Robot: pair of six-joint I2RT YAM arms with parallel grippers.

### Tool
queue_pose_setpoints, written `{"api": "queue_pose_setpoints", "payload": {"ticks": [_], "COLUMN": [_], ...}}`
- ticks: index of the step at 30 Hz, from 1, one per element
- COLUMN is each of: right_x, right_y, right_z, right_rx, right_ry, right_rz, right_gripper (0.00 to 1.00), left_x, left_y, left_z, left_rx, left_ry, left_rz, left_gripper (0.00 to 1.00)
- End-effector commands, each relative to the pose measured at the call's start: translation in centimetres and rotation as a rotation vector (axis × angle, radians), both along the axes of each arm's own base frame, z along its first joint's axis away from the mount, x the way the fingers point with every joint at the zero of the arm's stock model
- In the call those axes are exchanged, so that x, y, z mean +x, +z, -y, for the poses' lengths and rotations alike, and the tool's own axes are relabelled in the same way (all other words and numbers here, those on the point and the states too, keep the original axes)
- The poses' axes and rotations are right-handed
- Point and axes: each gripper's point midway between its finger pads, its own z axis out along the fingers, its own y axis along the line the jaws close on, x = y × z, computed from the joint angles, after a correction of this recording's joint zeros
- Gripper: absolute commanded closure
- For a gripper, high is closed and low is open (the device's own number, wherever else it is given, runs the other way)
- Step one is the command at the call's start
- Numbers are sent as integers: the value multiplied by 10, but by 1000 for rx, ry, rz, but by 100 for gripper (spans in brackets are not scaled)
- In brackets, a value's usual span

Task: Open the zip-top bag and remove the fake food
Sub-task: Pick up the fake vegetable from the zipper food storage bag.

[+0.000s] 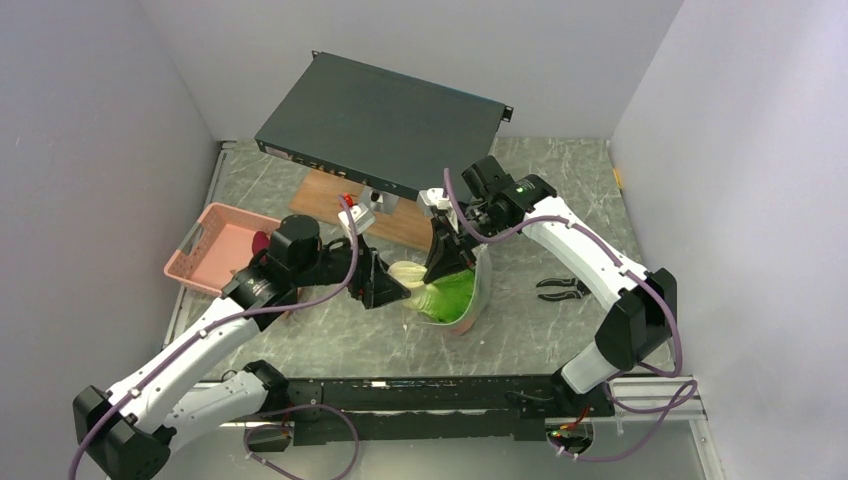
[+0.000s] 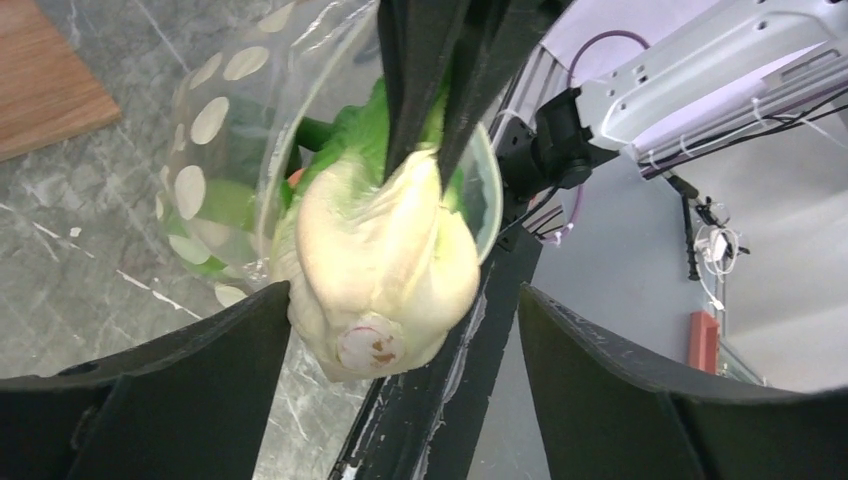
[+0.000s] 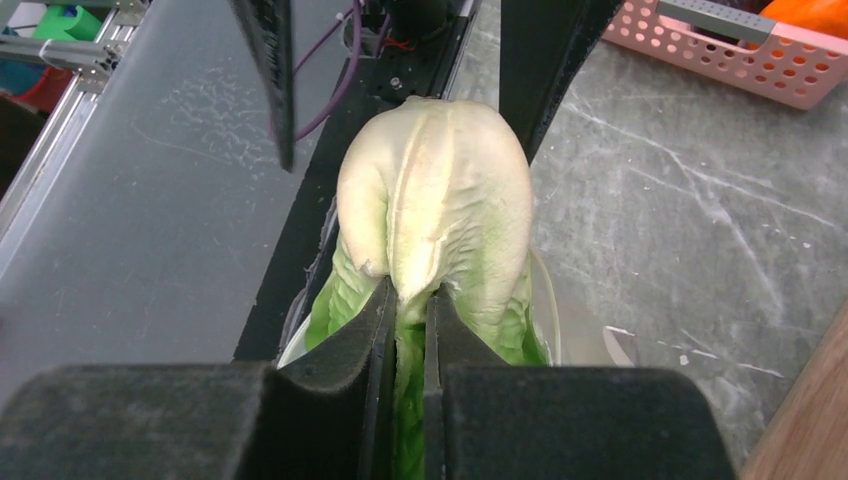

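The zip-top bag point(image 1: 474, 298) lies mid-table with its mouth toward the left arm; in the left wrist view it is clear plastic with white dots point(image 2: 212, 178). A pale green leafy head point(image 1: 418, 284) of fake food sticks halfway out of it. My right gripper point(image 3: 410, 296) is shut on the head's green leaves point(image 3: 440, 205) at the bag's mouth. My left gripper point(image 2: 405, 300) stands open around the head's pale stem end point(image 2: 380, 275); its left finger point(image 2: 200, 380) sits against the head, while the right one is apart from it. More green shows inside the bag.
A pink mesh basket point(image 1: 212, 250) at the left holds a dark red piece point(image 1: 262, 243) and an orange one point(image 3: 812, 12). Black pliers point(image 1: 562, 288) lie to the right of the bag. A black flat box point(image 1: 380, 125) rests over a wooden board point(image 1: 405, 228) behind.
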Motion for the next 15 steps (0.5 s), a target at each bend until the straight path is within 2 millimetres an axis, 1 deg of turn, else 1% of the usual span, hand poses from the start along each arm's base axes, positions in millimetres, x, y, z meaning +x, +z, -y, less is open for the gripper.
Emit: {"api": "queue_pose_setpoints", "payload": {"ticks": [1,3,5,7,8,9,10,11,12,13,14,15], "right_x": [-1,-1,-1,-1,-1,-1,-1,-1,-1,0,1,2], "right_y": [22,22,22,22,22,22,21,20,20,19,19,17], "right_z": [-9,-9,-10,-10,-9,-10,-9,-9,-9,-9,-10,-10], "right_rx": [99,102,104,104,103,103,101,96,96,93,91,85], "right_ry": [44,48,49,50,49,48,48,45,44,41,38,33], "right_rz": [42,41,37,36,36,37,39,36,37,35,36,33], "right_gripper": [98,98,97,97,97,97,97,97,97,97,96,95], "left_x": [1,5,9,12,13,13,14,14,14,15,15,16], "left_y": [-5,-8,-9,-8,-7,-6,-5,-5,-4,-2,-1,1], "left_z": [8,7,7,7,7,7,7,7,7,6,4,3], "left_rx": [12,37,50,57,59,59,58,60,58,58,62,64], "left_ry": [-40,-23,-8,1,3,5,5,9,7,13,21,28], "left_rz": [33,30,32,41,47,51,56,57,62,67,71,77], "left_gripper": [19,29,35,43,50,60,72,82,89,97,100,100]}}
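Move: The fake vegetable, its pale stem end poking out of the bag, has its middle about 5 cm to the right of my left hand and 3 cm lower, level fore and aft; the stem end is between my open fingers' reach. The bag around its leaves is centred some 9 cm right, 1 cm back and 9 cm below. The basket lies roughly 32 cm left, 12 cm ahead and 21 cm down. My right hand already pinches the vegetable, whose middle is 1 cm back and 2 cm below it. I sink my left hand about 2 cm and ease it 1 cm forward onto the pale stem end of the vegetable, then hold it there as its wide-open fingers close nearly shut and pinch the stem from both sides. My right hand keeps its pinch on the neck just above the leaves, giving down by barely 1 cm. ##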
